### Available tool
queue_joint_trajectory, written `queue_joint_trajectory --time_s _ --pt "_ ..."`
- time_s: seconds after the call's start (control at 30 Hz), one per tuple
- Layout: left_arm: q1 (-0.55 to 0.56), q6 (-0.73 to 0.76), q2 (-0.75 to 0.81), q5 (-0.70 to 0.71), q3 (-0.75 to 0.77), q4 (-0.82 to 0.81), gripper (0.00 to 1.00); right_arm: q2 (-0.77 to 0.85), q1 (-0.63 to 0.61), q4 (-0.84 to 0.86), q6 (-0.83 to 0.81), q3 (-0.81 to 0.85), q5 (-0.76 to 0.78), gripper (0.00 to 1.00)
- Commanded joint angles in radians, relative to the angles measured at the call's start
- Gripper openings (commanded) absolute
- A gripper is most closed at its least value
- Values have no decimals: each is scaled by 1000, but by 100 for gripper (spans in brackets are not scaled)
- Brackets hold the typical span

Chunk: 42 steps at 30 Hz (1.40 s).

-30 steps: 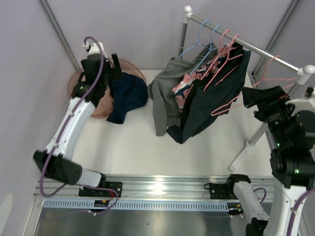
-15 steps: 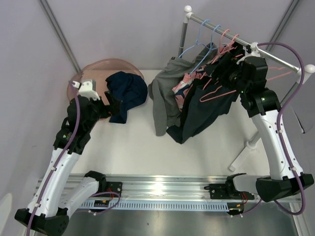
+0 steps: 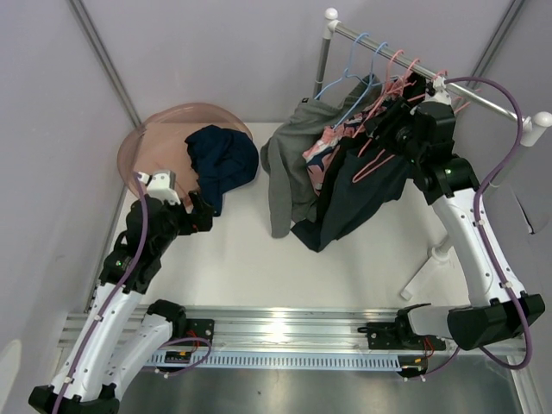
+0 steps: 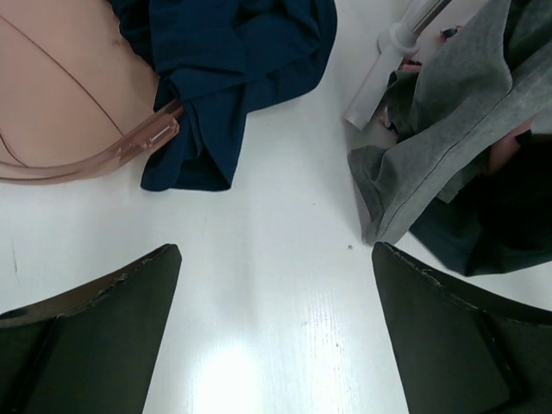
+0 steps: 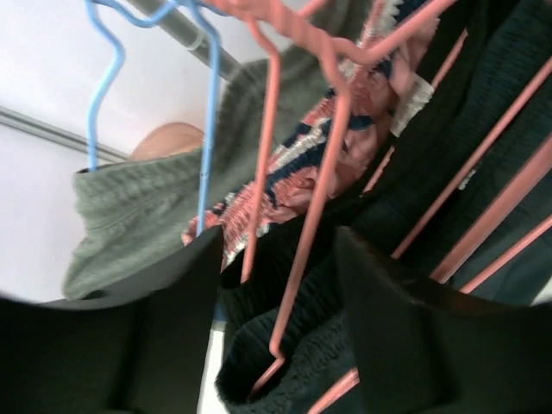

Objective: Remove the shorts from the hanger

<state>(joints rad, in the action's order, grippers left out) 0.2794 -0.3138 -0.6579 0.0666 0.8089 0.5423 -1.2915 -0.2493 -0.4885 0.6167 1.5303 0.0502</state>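
Note:
Navy shorts (image 3: pixel 222 162) lie over the rim of a pink bowl (image 3: pixel 151 138); they also show in the left wrist view (image 4: pixel 233 60). Grey shorts (image 3: pixel 289 172), pink printed shorts (image 3: pixel 321 155) and black shorts (image 3: pixel 362 194) hang on blue and pink hangers from the rack rail (image 3: pixel 379 47). My left gripper (image 3: pixel 200 217) (image 4: pixel 276 252) is open and empty over the white table, near the bowl. My right gripper (image 3: pixel 390 129) (image 5: pixel 276 250) is open at the black shorts (image 5: pixel 483 129), with a pink hanger wire (image 5: pixel 321 198) between its jaws.
The rack's upright post (image 3: pixel 321 65) stands behind the grey shorts, and its foot (image 4: pixel 388 60) is close to the navy shorts. Another rack leg (image 3: pixel 431 259) slants down at the right. Grey walls enclose the table at the back and sides.
My left arm has drawn back from the bowl toward the near edge, leaving the navy shorts there. My right arm has swung up from the right to the hangers on the rail.

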Motion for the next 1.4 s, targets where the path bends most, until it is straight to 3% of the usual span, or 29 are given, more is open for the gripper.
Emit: queue_joint_trajectory --time_s 0.0,0.07,0.17,0.23,0.3,0.37,0.57,0.67,1.0,1.2,1.37 --pt "4 4 15 -21 -31 -34 99 -20 -7 47 0 -10 63 54" --pt "4 4 20 -21 -43 -38 99 -19 -7 44 0 -12 74 41" --pt "4 5 21 -22 -51 -42 99 -8 -11 45 3 -22 89 26" --pt "4 7 20 -25 -53 -47 99 1 -11 45 3 -28 100 22" --pt "4 8 12 -28 -53 -48 99 9 -11 42 3 -35 108 7" --pt "4 12 14 -28 -51 -50 99 21 -11 33 6 -33 114 0" --pt "50 33 3 -57 37 -41 99 92 -21 5 21 19 85 0" --pt "145 36 -28 -60 139 -48 99 127 -31 -10 32 70 85 0" --pt "699 107 -321 -90 438 -198 99 222 -51 -38 101 171 56 0" --pt "842 110 -515 -137 521 -375 99 256 -62 -38 164 179 19 0" --pt "880 116 -653 -171 581 -449 99 258 -73 -42 170 185 10 0"
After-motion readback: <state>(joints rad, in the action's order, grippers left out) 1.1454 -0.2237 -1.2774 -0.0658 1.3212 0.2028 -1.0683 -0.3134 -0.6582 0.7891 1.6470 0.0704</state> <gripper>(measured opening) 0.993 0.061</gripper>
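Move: The pink hanger wire that the right hand will pinch runs between its fingers, about 1 cm ahead, level sideways and 2 cm lower. The dark shorts hang from it, their middle some 19 cm below that hand, 4 cm back and 2 cm left; the floral shorts are about 11 cm left of the hand, 1 cm farther out and 12 cm lower. From the left hand the dark shorts lie roughly 44 cm right, 9 cm ahead and 4 cm lower, the grey garment 24 cm right, 14 cm ahead and 4 cm lower. Dipping about 2 cm, the right hand closes its part-open fingers on the pink hanger's wire, then draws it back and up some 10 cm each way, tilting slightly. The left hand waits, then swings about 32 cm right, rising and drawing back, turning clockwise nearly 60 degrees towards the dark shorts, fingers wide open. ##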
